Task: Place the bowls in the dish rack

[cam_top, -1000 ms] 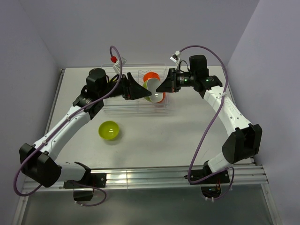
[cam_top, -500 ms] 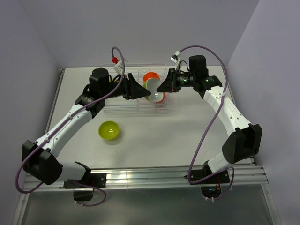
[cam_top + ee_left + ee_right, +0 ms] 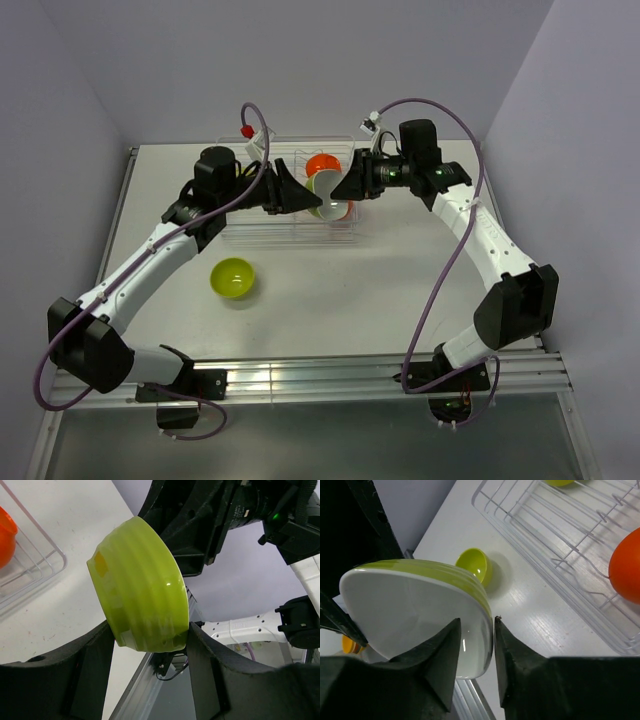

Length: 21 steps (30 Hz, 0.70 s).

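A lime-green bowl [image 3: 325,190] with a white inside hangs tipped on its side over the right end of the dish rack [image 3: 240,228]. My left gripper [image 3: 150,630] is shut on this bowl [image 3: 140,605], its fingers pressed against both sides of the base. My right gripper [image 3: 477,625] stands open, its jaws loosely straddling the same bowl's [image 3: 415,615] rim. An orange bowl [image 3: 322,162] sits in the rack's far right corner. Another lime-green bowl [image 3: 232,277] rests upright on the table in front of the rack.
The wire rack [image 3: 545,530] lies at the back of the white table, close to the rear wall. In the right wrist view the loose green bowl [image 3: 472,565] sits near the rack's edge. A metal rail [image 3: 330,375] runs along the near table edge by the arm bases.
My left gripper has closed onto the bowl's base. My right gripper, shut on the rim before, has now opened. Both arms have stayed almost in place.
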Motion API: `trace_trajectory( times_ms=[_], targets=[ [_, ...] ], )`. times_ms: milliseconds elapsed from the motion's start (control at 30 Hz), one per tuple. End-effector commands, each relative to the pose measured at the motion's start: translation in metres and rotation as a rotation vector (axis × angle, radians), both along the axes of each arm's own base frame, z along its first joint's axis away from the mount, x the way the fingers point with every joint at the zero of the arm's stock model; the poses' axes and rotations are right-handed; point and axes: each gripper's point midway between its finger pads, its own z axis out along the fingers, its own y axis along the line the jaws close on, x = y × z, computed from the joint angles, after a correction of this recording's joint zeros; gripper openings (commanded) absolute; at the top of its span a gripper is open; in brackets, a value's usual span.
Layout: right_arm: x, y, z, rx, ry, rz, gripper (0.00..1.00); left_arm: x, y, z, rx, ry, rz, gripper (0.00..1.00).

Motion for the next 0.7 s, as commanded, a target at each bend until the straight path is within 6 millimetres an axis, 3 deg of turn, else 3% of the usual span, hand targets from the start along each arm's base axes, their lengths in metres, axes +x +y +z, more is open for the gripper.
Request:
trace_trajectory(
  times_ms=[0,133,300,400,667],
  targets=[
    [-0.004,0.002,0.021,0.015,-0.067,0.013,0.44,0.001,0.001,0.028,-0.026,-0.095,0.010,0.00],
    [-0.002,0.001,0.020,0.012,-0.066,0.007,0.62,0.001,0.002,0.028,-0.025,-0.100,0.018,0.00],
    [-0.004,0.001,0.021,0.013,-0.070,0.012,0.71,0.004,0.007,0.023,-0.013,-0.093,0.036,0.00],
    [-0.005,0.001,0.021,0.010,-0.072,0.011,0.93,0.008,0.010,0.018,0.006,-0.095,0.056,0.00],
    [-0.007,-0.003,0.025,-0.003,-0.091,0.003,1.00,0.028,0.033,0.003,0.083,-0.110,0.154,0.00]
  ],
)
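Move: Just in front of the rack and some 30 cm above the table, the left hand holds the green bowl; the dish rack's middle is about 13 cm ahead, 7 cm left and 26 cm below. One orange bowl stands 7 cm ahead and 4 cm right, the other 15 cm straight ahead, both some 24 cm lower. The held bowl's middle lies about 3 cm back, 2 cm left and 3 cm above the right hand. Opening from partly open to fully wide, the right fingers stay in place and free the green bowl's rim. The left hand keeps its grip, barely creeping at first, then speeds up to carry the bowl forward, left and down towards the dish rack, some 3.5 cm in all, turning slightly counter-clockwise. ##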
